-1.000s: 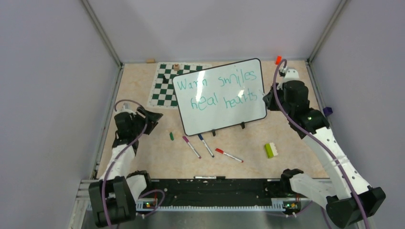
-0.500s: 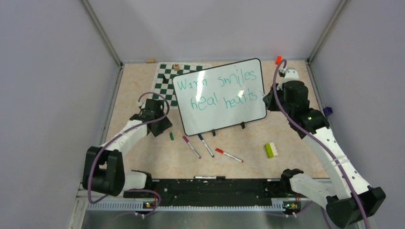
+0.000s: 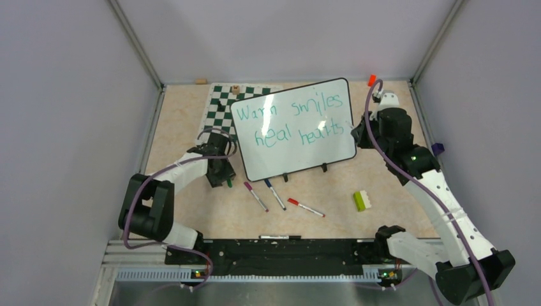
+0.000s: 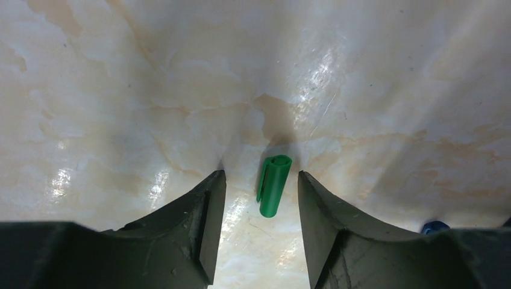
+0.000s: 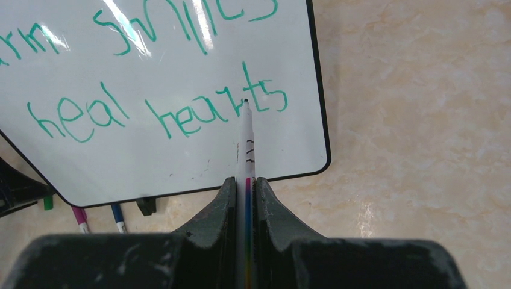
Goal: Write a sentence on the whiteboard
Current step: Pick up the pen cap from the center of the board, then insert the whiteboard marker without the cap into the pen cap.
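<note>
The whiteboard [image 3: 300, 148] lies tilted at the table's middle back, with two black clips on its near edge. The sentence [image 3: 290, 121] reads "Warm smiles heal hearts" in teal, in two lines; its end shows in the right wrist view [image 5: 181, 114]. My right gripper [image 3: 355, 132] is at the board's right edge, shut on a white marker [image 5: 246, 144] whose tip hovers by "hearts". My left gripper [image 3: 224, 179] is open, low over the table, its jaws either side of a green marker cap [image 4: 274, 185].
A green-and-white chess mat [image 3: 220, 115] lies behind the board's left end. Four capped markers [image 3: 275, 194] lie in front of the board. A green-and-white block [image 3: 362, 200] sits front right. An orange object [image 3: 371, 80] is at the back right.
My left arm has swung right and forward from the left side of the table to the green cap. The right arm and the marker have not moved.
</note>
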Robot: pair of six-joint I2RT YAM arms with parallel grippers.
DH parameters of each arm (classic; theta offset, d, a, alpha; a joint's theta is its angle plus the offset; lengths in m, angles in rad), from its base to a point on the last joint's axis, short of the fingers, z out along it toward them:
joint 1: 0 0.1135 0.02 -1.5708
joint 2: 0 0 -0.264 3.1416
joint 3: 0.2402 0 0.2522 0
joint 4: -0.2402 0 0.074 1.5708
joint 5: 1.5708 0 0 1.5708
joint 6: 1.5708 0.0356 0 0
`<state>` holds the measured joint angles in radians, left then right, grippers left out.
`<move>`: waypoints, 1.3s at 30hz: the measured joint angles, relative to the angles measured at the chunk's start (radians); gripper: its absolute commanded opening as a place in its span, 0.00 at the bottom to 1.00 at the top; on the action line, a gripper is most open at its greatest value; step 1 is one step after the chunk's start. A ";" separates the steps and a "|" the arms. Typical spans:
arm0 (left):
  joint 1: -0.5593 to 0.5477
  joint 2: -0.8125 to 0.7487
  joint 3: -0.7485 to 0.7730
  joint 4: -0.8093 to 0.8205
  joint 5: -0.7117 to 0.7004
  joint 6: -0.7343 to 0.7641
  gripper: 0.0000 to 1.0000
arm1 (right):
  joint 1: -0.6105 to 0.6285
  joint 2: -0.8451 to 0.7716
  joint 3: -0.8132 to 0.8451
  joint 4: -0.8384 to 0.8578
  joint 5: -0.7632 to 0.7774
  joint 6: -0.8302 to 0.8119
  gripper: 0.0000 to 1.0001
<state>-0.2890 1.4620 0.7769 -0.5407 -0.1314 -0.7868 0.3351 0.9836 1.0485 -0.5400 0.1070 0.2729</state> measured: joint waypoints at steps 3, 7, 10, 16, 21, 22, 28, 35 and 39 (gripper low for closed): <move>-0.001 0.031 0.028 -0.004 -0.001 -0.002 0.48 | 0.000 0.000 0.000 0.000 0.000 0.000 0.00; -0.003 0.059 0.053 -0.007 -0.015 -0.005 0.18 | 0.000 -0.005 0.000 0.000 -0.005 0.000 0.00; -0.004 0.069 0.062 -0.007 -0.020 -0.010 0.00 | 0.000 -0.018 -0.002 0.000 -0.018 0.005 0.00; -0.007 -0.005 0.009 0.055 0.001 -0.016 0.00 | 0.000 -0.109 -0.105 0.087 -0.139 0.068 0.00; -0.006 -0.134 -0.120 0.124 0.069 -0.063 0.00 | 0.071 -0.225 -0.348 0.303 -0.260 0.159 0.00; -0.004 -0.142 -0.132 0.136 0.084 -0.076 0.00 | 0.107 -0.234 -0.386 0.339 -0.262 0.171 0.00; 0.004 -0.148 -0.159 0.181 0.136 -0.106 0.00 | 0.482 -0.206 -0.557 0.575 -0.136 0.164 0.00; 0.010 -0.242 -0.227 0.220 0.170 -0.155 0.00 | 0.771 -0.006 -0.676 0.895 0.051 0.054 0.00; 0.013 -0.309 -0.226 0.206 0.165 -0.185 0.00 | 0.833 0.132 -0.711 1.090 0.096 0.002 0.00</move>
<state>-0.2760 1.1530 0.5507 -0.3351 0.0338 -0.9718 1.1683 1.1156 0.3378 0.5503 0.2028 0.2749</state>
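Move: The green pen cap lies almost between the left hand's open fingers, about 1 cm ahead, 1 cm to the right and 1 cm below; from there the purple marker's middle is some 9 cm farther right and 5 cm nearer the base, with the blue marker's 6 cm right of the purple one. From the right hand, which already holds the uncapped marker above the whiteboard's right side, the pen cap lies about 44 cm left, 3 cm back and 25 cm below. The left hand eases about 1.5 cm forward over the pen cap, shuts its fingers on it, then draws back and to the right and rises, about 3 cm up in all, rolling its left side down and tipping its fingers a little more forward. Meanwhile the right hand keeps its grip on the marker and sweeps from the whiteboard towards the cap, some 22 cm left, 14 cm back and 13 cm down, swinging about 40 degrees counter-clockwise. ##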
